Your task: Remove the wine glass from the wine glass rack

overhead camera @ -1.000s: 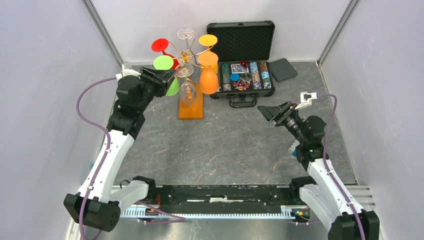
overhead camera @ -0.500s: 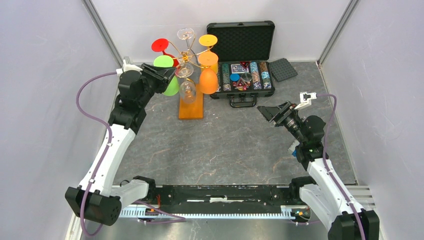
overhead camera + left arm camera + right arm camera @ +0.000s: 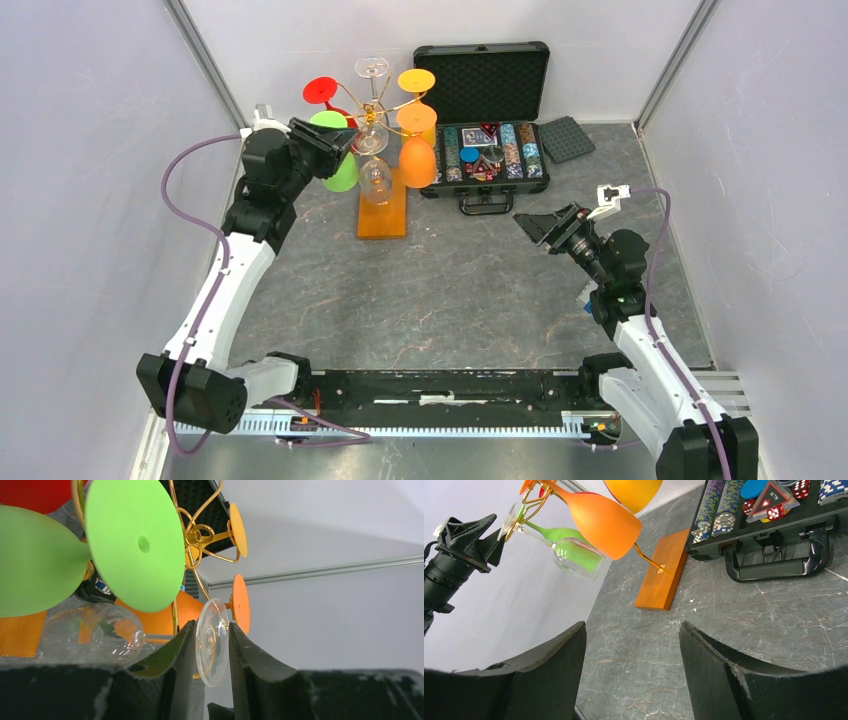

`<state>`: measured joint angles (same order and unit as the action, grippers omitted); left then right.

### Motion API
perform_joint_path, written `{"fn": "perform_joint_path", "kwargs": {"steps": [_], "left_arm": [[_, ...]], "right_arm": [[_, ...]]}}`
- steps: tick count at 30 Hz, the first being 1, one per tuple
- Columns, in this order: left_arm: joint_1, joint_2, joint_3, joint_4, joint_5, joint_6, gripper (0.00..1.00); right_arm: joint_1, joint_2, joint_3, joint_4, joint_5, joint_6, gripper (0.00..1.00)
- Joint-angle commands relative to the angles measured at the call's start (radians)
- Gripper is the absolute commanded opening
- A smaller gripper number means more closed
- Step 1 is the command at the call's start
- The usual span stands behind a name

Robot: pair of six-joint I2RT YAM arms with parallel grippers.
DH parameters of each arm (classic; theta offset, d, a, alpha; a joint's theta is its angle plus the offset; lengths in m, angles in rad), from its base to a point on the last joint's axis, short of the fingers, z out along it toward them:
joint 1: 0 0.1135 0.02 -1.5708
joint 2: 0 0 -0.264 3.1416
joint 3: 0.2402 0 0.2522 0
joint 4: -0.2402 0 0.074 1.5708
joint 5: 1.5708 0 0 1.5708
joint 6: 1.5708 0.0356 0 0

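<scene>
The wine glass rack [image 3: 384,212], golden wire on an orange wooden base, stands at the back left. A clear wine glass [image 3: 376,182] hangs upside down from one of its curled arms. My left gripper [image 3: 348,147] is closing on that glass's round foot [image 3: 212,650]; the bowl [image 3: 89,636] lies to the left of the fingers and the foot still sits at the wire [image 3: 197,532]. My right gripper [image 3: 531,224] hovers open over the table at mid right, holding nothing [image 3: 631,630].
Red, green [image 3: 343,172], orange [image 3: 417,160] and yellow glasses and another clear one [image 3: 371,68] hang on the same rack, close around the glass at my left gripper. An open black chip case [image 3: 490,150] stands right of the rack. Grey walls close the left, back and right.
The left arm has pushed a little farther back at the rack, and its jaws have narrowed onto the clear glass's foot. The right arm has barely moved.
</scene>
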<state>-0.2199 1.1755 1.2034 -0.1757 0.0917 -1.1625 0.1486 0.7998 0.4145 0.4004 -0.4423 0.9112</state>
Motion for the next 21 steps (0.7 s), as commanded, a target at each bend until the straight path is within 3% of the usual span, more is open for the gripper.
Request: {"fn": "perform_joint_path", "kwargs": {"steps": [1, 11, 16, 21], "left_arm": [[0.001, 0.036, 0.046, 0.005, 0.105, -0.032, 0.34], [0.002, 0.026, 0.055, -0.040, 0.180, 0.015, 0.17], [0.005, 0.016, 0.056, -0.050, 0.156, 0.031, 0.02], [0.010, -0.012, 0.048, -0.030, 0.149, 0.013, 0.02]], "right_arm": [[0.003, 0.001, -0.001, 0.023, 0.011, -0.018, 0.73], [0.003, 0.007, -0.005, 0.017, 0.012, -0.016, 0.73], [0.003, 0.008, -0.002, 0.018, 0.010, -0.011, 0.73], [0.003, 0.009, 0.002, 0.017, 0.010, -0.010, 0.73]]}}
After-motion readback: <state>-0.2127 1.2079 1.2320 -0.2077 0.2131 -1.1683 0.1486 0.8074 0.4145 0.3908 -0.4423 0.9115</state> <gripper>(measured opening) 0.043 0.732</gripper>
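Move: The wine glass hangs bowl-down, and the middle of its clear foot lies about 3 cm right and 1 cm ahead of my left hand, level with it, its near rim already between my open fingers. The green foot is about 5 cm left and 3 cm ahead, the orange foot some 12 cm right and 4 cm ahead, both about level. From my right hand the clear foot lies roughly 13 cm ahead, 34 cm left and 12 cm up. I slide my left hand about 2 cm to the right, farther onto the clear foot, while its tips swing about 5 degrees clockwise. As I go, I shut my fingers from roughly a third open to almost closed, pinching the thin foot from above and below, and then stay there. ##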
